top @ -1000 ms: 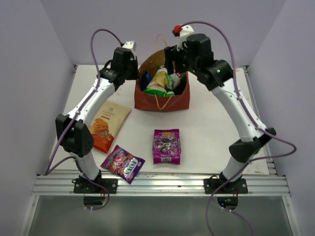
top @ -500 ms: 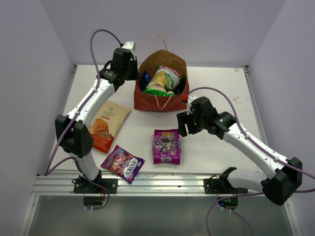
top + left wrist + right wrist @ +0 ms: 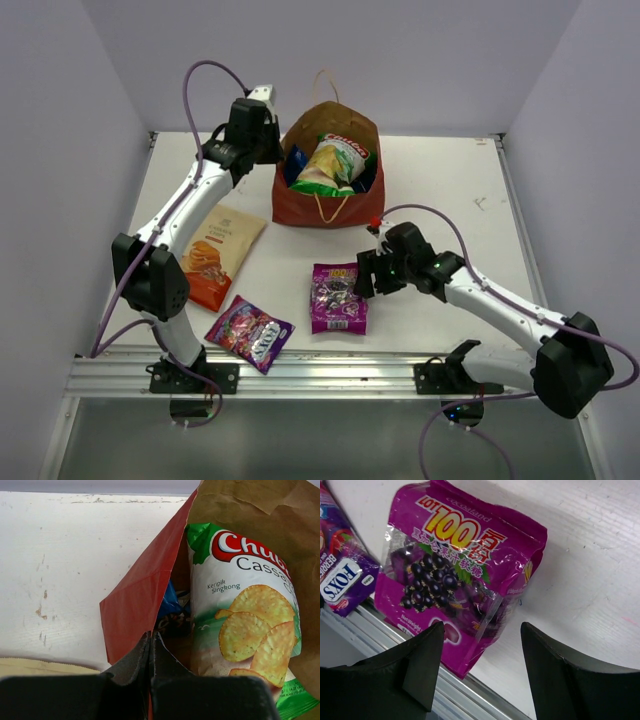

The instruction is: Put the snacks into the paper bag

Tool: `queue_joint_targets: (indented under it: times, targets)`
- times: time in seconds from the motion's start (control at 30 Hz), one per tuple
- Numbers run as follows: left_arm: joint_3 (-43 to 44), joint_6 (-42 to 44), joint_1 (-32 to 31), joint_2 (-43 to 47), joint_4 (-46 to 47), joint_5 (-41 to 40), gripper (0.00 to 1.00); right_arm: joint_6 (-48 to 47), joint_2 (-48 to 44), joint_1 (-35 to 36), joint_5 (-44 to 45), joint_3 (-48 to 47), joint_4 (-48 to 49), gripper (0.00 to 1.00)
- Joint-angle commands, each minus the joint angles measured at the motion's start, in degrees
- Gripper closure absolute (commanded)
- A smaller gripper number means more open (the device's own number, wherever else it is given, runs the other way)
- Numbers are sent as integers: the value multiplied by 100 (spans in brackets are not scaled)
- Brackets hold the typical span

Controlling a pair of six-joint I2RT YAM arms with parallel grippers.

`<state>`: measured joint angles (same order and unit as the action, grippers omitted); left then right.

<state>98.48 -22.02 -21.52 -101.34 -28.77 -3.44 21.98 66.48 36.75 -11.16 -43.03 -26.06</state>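
The reddish-brown paper bag (image 3: 330,208) stands open at the back centre. The green-white Chuba packet (image 3: 335,165) and the blue Doritos (image 3: 297,160) are inside it. My left gripper (image 3: 272,150) is shut on the bag's left rim; the wrist view shows its jaws (image 3: 151,636) pinching the red wall (image 3: 140,595) beside the Chuba packet (image 3: 245,610). My right gripper (image 3: 365,283) is open and empty, low over the right edge of the purple Lot 100 candy pack (image 3: 338,297), which shows between its fingers (image 3: 482,627). The purple Fox's pack (image 3: 250,333) and the beige-orange chips (image 3: 218,255) lie front left.
A metal rail (image 3: 320,375) runs along the table's front edge, just in front of both candy packs. The bag's string handles (image 3: 328,85) stick up at its back, and one hangs over its front. Walls close in the table left, right and behind.
My right arm has swung from above the bag down to the front centre, by the Lot 100 pack. The Chuba packet stays in the bag. The left arm has not moved.
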Motion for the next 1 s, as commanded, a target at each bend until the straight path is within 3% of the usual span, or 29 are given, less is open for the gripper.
queue_joint_targets:
  times: [0.0,0.2,0.3,0.37,0.43,0.57,0.7,0.8,0.97]
  targets:
    - [-101,-92,-10,237,-32,19,100,228,145,-1,-282,294,664,34]
    - [-145,-83,-10,229,-40,28,100,272,655,-1,-544,786,1340,35]
    - [-162,-83,-10,237,-32,28,100,246,928,-1,-712,761,1499,42]
    - [-171,-83,-19,237,-23,28,100,167,1042,-1,-739,699,1482,68]
    - [-171,-83,-10,220,-5,45,100,97,1034,-1,-686,603,1324,100]
    - [-162,-92,-10,220,30,54,100,-228,649,-2,-440,331,604,100]
    - [-241,-74,-10,237,100,45,100,-466,-2,-1,165,-249,-965,100]
    - [-294,-101,-10,264,179,54,100,-501,-406,-1,894,-1196,-2011,100]
    - [-338,-127,-10,290,285,28,100,-870,-13,-2,2133,-3902,-3430,100]
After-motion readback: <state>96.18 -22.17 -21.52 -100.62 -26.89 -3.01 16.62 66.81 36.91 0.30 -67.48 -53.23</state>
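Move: The purple candy pouch lies about 6 cm to the left of my open right hand, some 3 cm nearer my base and 8 cm below. The paper bag stands about 22 cm ahead and 7 cm left of that hand; the Foxs pouch lies some 12 cm back and 26 cm left. From my left hand, at the bag's rim, the purple pouch is about 30 cm back, 15 cm right and 23 cm down. I sink my right hand nearly 6 cm beside the purple pouch, then edge it about 3 cm left as the fingers shut, pinching the film right of its middle. Then I lift the pouch, slowly at first and faster later, to some 15 cm above the low point, swinging about 7 cm right while the wrist turns roughly 20 degrees. My left hand stays shut at the bag's left rim. ##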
